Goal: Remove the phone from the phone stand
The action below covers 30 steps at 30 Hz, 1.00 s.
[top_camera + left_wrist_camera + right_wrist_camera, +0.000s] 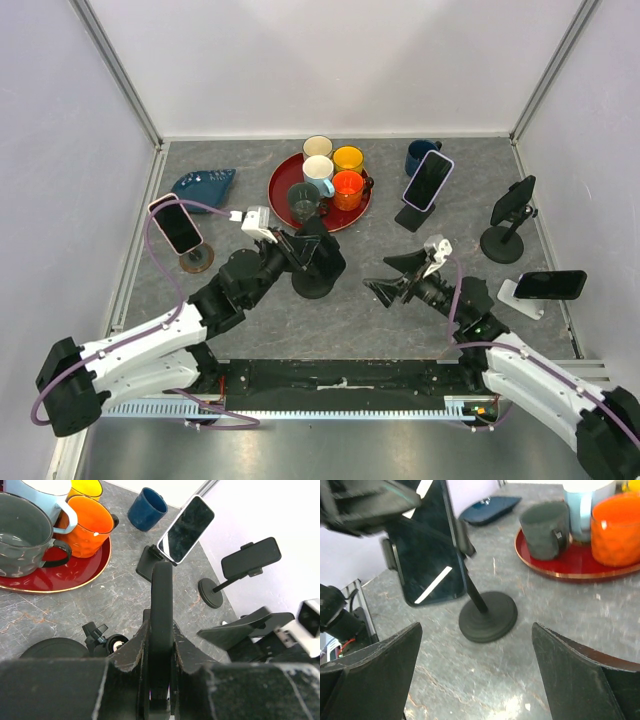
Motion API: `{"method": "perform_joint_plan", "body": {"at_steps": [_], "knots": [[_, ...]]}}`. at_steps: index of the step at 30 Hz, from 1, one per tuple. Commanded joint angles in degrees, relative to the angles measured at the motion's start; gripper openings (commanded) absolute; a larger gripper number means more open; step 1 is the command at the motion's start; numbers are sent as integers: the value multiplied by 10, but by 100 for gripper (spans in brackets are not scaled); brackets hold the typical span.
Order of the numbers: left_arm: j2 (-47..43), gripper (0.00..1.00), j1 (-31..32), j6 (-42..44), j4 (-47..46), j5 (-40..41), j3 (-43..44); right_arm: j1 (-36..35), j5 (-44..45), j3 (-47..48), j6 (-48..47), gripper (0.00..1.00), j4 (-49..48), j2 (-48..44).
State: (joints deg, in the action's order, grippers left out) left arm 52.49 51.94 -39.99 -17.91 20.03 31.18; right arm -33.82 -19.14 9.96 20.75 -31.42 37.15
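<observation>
A black phone (427, 565) sits in the clamp of a black phone stand with a round base (487, 615) in the middle of the table. My left gripper (161, 650) is shut on the phone (161, 595), which shows edge-on between its fingers. From above, the left gripper (298, 248) is over the stand's base (315, 285). My right gripper (475, 675) is open and empty, low over the table to the right of the base. In the top view the right gripper (397, 274) lies to the right of the stand, apart from it.
A red tray (285, 200) with several mugs stands behind the stand, and a blue mug (420, 155) is to its right. Other phones on stands: pink-cased (176, 226) at left, one (428, 180) at back right, two (515, 203) (548, 285) at far right. A blue dish (205, 183) lies back left.
</observation>
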Motion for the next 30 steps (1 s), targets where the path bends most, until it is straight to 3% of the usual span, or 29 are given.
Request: {"method": "perform_joint_plan", "body": {"at_steps": [1, 6, 15, 24, 29, 30], "knots": [[-21, 2, 5, -19, -71, 22, 0, -1, 34, -92, 53, 98, -270, 62], [-42, 2, 5, -40, -42, 46, -14, -9, 42, -94, 32, 98, -384, 183], [-63, 2, 5, -31, -13, 62, -13, -38, -3, -31, 71, 98, -684, 534], [-58, 2, 4, 24, -15, 23, -10, -57, -28, -2, 31, 98, -689, 565], [-56, 2, -13, 88, -36, -73, -12, -57, -29, -16, 31, 98, -659, 537], [-57, 2, -24, 98, -41, -128, -13, -57, -30, -16, 32, 98, -651, 530]]}}
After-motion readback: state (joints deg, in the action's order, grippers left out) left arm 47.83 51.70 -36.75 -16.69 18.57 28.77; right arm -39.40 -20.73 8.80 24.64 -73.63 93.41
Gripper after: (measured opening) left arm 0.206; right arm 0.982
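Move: The phone stand's round base lies some 14 cm to the right hand's left, about 5 cm farther out and 18 cm below it; the phone, still in its clamp, is roughly 13 cm left, 3 cm ahead and near hand height. The gray mug sits about 20 cm beyond the base and 3 cm left of it. From the left hand, holding the phone, the base is about 2 cm ahead, 3 cm right and 21 cm below. The phone stand's base is what the wide-open right hand drops towards: it sinks some 15 cm, slanting about 5 cm left, then lifts a little while edging left, its fingers tipping down by some 15 degrees and not yet touching the stand. The left hand keeps its pinch on the phone, drifting only about a centimetre left and back. ##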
